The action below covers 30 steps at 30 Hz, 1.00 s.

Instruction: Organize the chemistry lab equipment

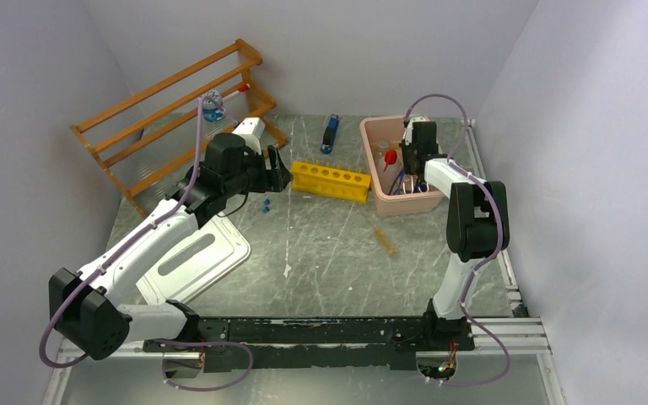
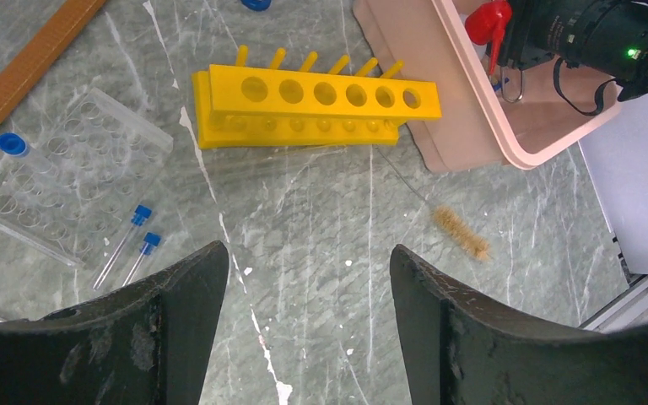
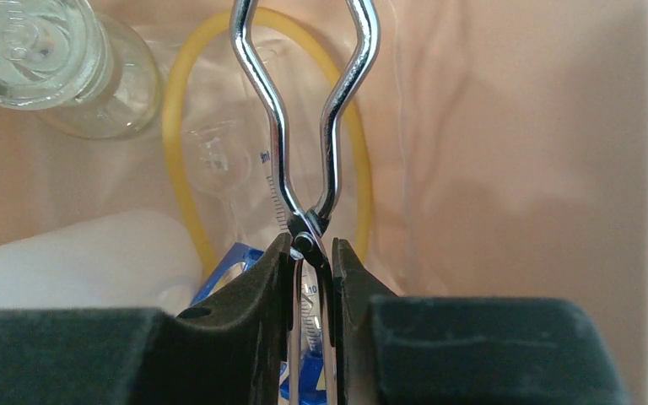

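Note:
My right gripper (image 3: 310, 245) hangs inside the pink bin (image 1: 371, 160), shut on the metal tongs (image 3: 304, 110) at their pivot, their looped arms pointing toward me. Under the tongs lie the yellowish tubing (image 3: 177, 152), a clear glass flask (image 3: 59, 67), the blue-framed goggles (image 3: 228, 270) and a white bottle body (image 3: 84, 257). The bottle's red cap (image 2: 489, 18) shows above the bin rim. My left gripper (image 2: 308, 261) is open and empty above the bare table. Two blue-capped tubes (image 2: 131, 240) lie to its left beside a clear well plate (image 2: 76, 173).
A yellow tube rack (image 2: 316, 105) stands between the arms, next to the bin. A bristle brush (image 2: 461, 234) lies on the table in front of the bin. A wooden rack (image 1: 169, 110) leans at the back left, a white tray (image 1: 194, 257) lies under the left arm, and a blue item (image 1: 331, 131) is at the back.

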Motion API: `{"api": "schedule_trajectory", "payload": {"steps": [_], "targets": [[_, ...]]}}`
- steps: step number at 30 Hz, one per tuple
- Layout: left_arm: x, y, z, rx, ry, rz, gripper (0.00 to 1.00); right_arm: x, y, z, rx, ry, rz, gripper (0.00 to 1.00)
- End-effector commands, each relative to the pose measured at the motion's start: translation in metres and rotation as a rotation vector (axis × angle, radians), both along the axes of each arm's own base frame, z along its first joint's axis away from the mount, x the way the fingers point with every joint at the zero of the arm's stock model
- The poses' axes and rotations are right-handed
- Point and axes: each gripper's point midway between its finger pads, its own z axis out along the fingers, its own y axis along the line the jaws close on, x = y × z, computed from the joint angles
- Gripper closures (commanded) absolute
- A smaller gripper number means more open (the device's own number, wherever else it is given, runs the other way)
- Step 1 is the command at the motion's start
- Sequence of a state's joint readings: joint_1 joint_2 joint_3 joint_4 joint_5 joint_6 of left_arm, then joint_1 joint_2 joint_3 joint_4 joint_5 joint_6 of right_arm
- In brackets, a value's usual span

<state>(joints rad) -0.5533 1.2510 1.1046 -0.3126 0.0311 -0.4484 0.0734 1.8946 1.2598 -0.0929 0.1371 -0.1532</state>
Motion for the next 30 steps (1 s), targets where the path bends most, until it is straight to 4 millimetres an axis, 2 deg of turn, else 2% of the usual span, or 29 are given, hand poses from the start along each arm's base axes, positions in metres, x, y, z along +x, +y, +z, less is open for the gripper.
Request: {"api": "schedule_trajectory", "payload": {"steps": [1,10,17,19,24,27,30], "targets": [[0.003,-0.002,0.010,-0.021,-0.009,0.004,0.26,0.014,0.005,0.014,0.042,-0.042,-0.001,0.85],[0.002,-0.002,0.009,-0.030,-0.006,0.002,0.26,0.014,-0.002,0.052,0.076,-0.148,-0.107,0.69],[-0.001,-0.003,0.008,-0.038,-0.002,-0.009,0.27,0.002,-0.004,0.050,0.048,-0.121,-0.084,0.72],[-0.002,-0.003,0.007,-0.040,0.000,-0.011,0.27,0.000,-0.003,0.057,0.056,-0.135,-0.085,0.70],[-0.003,-0.003,0.010,-0.046,-0.006,-0.014,0.27,-0.001,0.004,0.091,0.123,-0.182,-0.097,0.66],[-0.004,-0.003,0.011,-0.044,-0.010,-0.014,0.27,-0.008,0.022,0.115,0.184,-0.211,-0.112,0.59],[-0.004,-0.002,0.012,-0.045,-0.010,-0.011,0.26,-0.025,0.042,0.137,0.193,-0.236,-0.139,0.51]]}}
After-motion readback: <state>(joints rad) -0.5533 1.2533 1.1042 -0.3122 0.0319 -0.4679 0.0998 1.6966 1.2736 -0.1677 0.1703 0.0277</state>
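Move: The right hand is down inside the pink basin, still gripping the metal tongs just behind their hinge; the middle of the basin floor is about 3 cm to its left, level with it fore and aft, and some 3 cm below. The white bottle with the red bulb lies about 7 cm left and 1 cm ahead, the glass jar 7 cm left and 7 cm ahead, the blue goggles roughly 4 cm back, 1 cm left and 2 cm below. From the left hand, that floor is around 17 cm ahead, 27 cm right, 20 cm below. After a brief pause low in the basin, the right hand opens its fingers from nearly shut to a little under half open and lets go of the tongs, leaving them jaws forward over the yellow tubing and blue goggles. It then draws up about 8 cm, away from the tongs and the other glassware, tipping its fingers up some 10 degrees with a slight roll, and drifts a little back and left only at the end. ##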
